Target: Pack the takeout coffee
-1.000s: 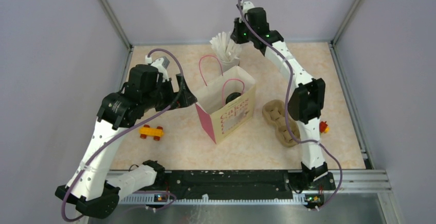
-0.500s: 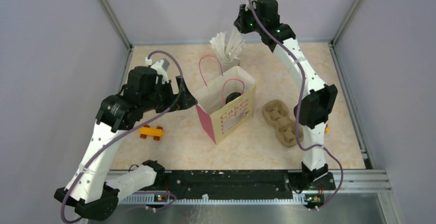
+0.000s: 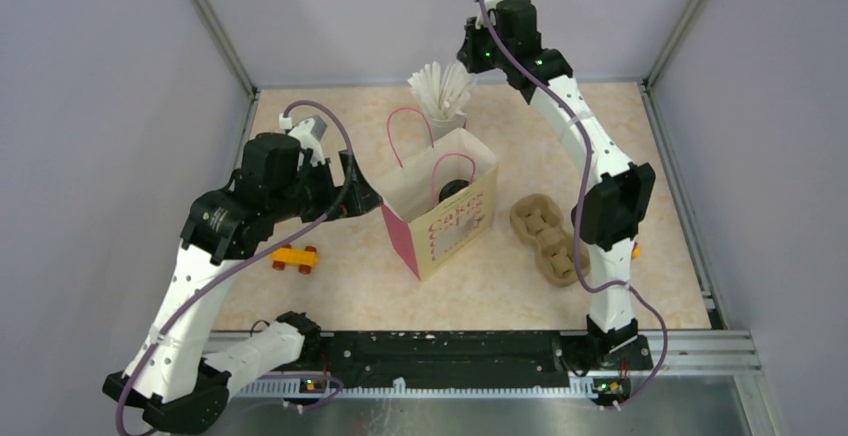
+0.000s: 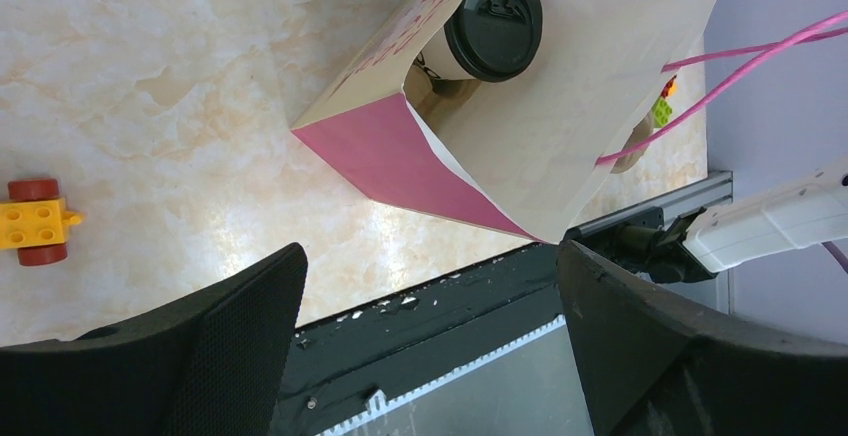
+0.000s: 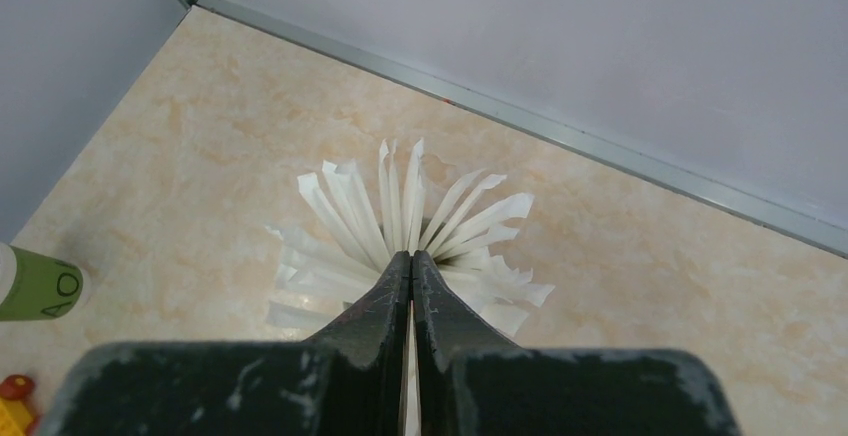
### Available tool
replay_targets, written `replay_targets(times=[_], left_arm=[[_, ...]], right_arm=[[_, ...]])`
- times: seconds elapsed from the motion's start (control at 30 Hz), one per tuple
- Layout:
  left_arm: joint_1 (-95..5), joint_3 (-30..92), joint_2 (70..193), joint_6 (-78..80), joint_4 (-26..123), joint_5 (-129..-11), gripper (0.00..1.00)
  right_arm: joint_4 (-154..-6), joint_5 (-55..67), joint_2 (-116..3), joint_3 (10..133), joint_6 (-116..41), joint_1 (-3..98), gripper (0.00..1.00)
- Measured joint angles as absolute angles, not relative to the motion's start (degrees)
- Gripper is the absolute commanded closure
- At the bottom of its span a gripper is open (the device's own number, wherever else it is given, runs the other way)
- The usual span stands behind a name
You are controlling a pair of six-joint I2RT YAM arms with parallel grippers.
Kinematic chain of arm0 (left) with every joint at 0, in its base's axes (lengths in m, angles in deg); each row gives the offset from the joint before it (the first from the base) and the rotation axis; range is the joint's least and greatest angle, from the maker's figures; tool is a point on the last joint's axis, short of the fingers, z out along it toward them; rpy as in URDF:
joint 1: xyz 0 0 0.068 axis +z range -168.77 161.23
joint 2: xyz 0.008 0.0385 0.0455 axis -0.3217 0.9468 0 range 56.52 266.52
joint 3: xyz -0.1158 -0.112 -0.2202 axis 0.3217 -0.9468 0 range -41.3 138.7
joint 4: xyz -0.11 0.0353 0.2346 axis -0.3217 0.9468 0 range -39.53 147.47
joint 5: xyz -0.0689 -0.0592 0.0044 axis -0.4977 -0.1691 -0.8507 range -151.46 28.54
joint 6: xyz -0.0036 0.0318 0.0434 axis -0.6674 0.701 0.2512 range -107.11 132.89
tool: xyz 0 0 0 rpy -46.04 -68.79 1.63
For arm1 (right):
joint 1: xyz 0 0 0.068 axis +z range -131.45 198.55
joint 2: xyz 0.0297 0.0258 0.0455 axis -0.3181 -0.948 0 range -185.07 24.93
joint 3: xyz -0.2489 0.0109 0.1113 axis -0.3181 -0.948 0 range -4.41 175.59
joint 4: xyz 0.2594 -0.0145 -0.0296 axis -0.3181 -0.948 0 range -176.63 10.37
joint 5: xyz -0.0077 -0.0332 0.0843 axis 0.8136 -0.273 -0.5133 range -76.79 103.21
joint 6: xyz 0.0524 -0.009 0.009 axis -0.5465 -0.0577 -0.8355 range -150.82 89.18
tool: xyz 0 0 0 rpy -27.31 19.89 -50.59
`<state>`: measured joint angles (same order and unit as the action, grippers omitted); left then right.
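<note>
The takeout coffee (image 3: 455, 192), a white cup with a black lid (image 4: 492, 24), stands inside the open pink-and-cream paper bag (image 3: 445, 221) at mid-table. My left gripper (image 3: 360, 188) hovers just left of the bag's mouth. It is wide open with nothing between its fingers (image 4: 430, 256). My right gripper (image 3: 467, 56) hangs at the back of the table over the cup of white straws (image 3: 440, 86). Its jaws are shut (image 5: 411, 256), tips at the middle of the straw fan (image 5: 400, 206). I cannot tell whether a straw is pinched.
A yellow-and-red toy block (image 3: 295, 257) lies left of the bag. A brown cardboard cup carrier (image 3: 545, 236) lies to its right by the right arm. A green-and-cream cup (image 5: 35, 284) stands left of the straws. The black rail (image 3: 450, 356) runs along the near edge.
The right arm rose from the straws, then eased back left and down over them, and its jaws closed. The left arm barely shifted.
</note>
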<state>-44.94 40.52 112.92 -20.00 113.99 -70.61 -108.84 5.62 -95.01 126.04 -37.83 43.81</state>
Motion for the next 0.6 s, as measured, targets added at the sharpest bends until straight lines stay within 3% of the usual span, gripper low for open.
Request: replay_targets(times=[0.33,0.6], left_arm=[[-44.94,40.52,111.81,-19.76,113.97,-70.21,0.01],[-44.94,40.54,112.64,-17.35,113.97,-69.05,0.01]], right_arm=[[-111.42,6.10,-93.40,129.03,-37.90,43.81,1.00],[-113.43,7.61,-79.89,128.99,-38.62,43.81,1.00]])
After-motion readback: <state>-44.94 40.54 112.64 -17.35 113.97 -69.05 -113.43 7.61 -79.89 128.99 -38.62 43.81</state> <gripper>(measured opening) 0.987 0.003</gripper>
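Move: The right fingers are already shut at the tip of one paper-wrapped straw. The straw cup stands some 22 cm below them, about 3 cm ahead and 4 cm to the left. The paper bag, where the straw should go, lies roughly 20 cm back, 5 cm left and 20 cm below; the cup tray is about 21 cm back and 22 cm right. From the left hand, the bag is some 12 cm ahead, 14 cm right and 20 cm below. Upwards, slowly at first and then fast, the right hand draws the pinched straw out of the bunch, climbing about 15 cm and backing off some 7 cm, with a smaller shift to the right away from the straw cup. The fingers stay shut on the straw while the wrist tips up by 10 to 15 degrees. ##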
